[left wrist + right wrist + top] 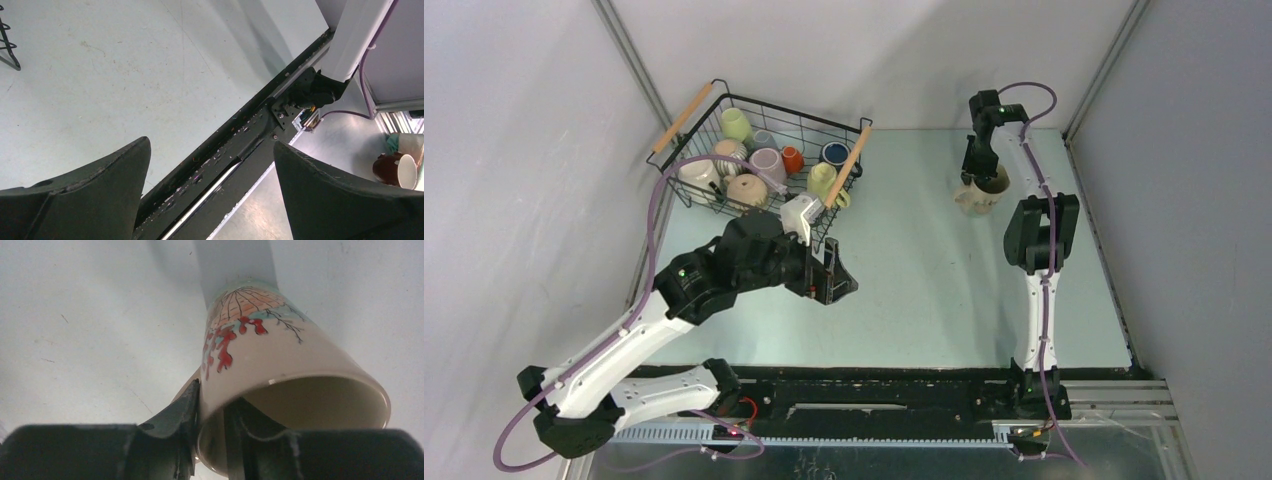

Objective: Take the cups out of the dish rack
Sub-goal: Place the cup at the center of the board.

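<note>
The black wire dish rack (816,122) with two wooden handles stands at the back left and holds several cups, among them a pale green one (736,124), a mauve one (767,161), an orange one (793,158) and a navy one (834,153). My right gripper (980,180) is at the back right, opening around the rim of a cream cup (981,196); in the right wrist view one finger is inside and one outside the wall of this cup (280,357), which has a red and orange painted pattern. My left gripper (834,283) is open and empty, in front of the rack; its fingers (100,185) frame bare table.
The black rail (235,145) at the table's near edge and the right arm's base (312,90) show in the left wrist view. A brown mug (397,170) lies off the table beyond the rail. Grey walls enclose the table on three sides.
</note>
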Robot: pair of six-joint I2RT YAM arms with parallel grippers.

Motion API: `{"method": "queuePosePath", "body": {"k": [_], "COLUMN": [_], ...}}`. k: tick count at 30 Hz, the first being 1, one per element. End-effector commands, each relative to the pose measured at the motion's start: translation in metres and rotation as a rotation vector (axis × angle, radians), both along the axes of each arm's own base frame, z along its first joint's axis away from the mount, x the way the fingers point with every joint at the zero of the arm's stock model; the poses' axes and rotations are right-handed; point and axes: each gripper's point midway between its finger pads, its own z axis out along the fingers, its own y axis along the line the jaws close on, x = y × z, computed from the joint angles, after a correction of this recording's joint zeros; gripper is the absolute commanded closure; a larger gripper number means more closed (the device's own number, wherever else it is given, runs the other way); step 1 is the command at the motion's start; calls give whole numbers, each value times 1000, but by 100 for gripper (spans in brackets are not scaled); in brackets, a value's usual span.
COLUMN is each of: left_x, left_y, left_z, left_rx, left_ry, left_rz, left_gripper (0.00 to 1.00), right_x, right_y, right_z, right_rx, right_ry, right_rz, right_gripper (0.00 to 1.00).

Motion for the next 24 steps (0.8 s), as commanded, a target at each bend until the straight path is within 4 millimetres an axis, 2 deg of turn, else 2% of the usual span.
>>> {"method": "queuePosePath", "body": {"k": [1, 6, 11, 18, 24], "left_x": [4, 6, 8, 17, 30], "left_y": [0, -1, 0, 2, 9], "left_z": [-1, -1, 2, 20, 42], "left_rx": [3, 6, 14, 13, 13], "left_ry": [-12, -6, -4, -35, -79], "left_rz": [21, 32, 43, 85, 158], "left_gripper": [0, 0, 0, 0, 0], "right_x": [8, 10, 10, 4, -16], "right_y": [1, 10, 13, 12, 8], "right_z": [19, 25, 43, 91, 138], "right_rx": [-22, -8, -1, 7, 5], "right_ry": [-58, -78, -123, -222, -311], "right_rz": [27, 45, 45, 41, 35], "right_gripper": [65, 50, 36, 22, 6]}}
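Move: The cup stands on the board with its left wall between the right hand's barely parted fingers. Its middle lies about 4 cm to the right of that hand, 1 cm ahead and some 4 cm below. The yellow cup in the rack is roughly 36 cm to the hand's left and level with it, and the blue cup 34 cm left and 6 cm farther out. From the left hand, the placed cup is about 34 cm ahead, 35 cm to the right and 21 cm below. The cup's left wall, with one finger inside the mouth and one outside by the handle, is let go as the right hand's fingers spread nearly wide. The hand edges about 1 cm left meanwhile, then lifts straight up off the rim by some 6 cm, speeding up, its fingertips tilting slightly forward. The empty, open left hand eases a little under 2 cm forward. ##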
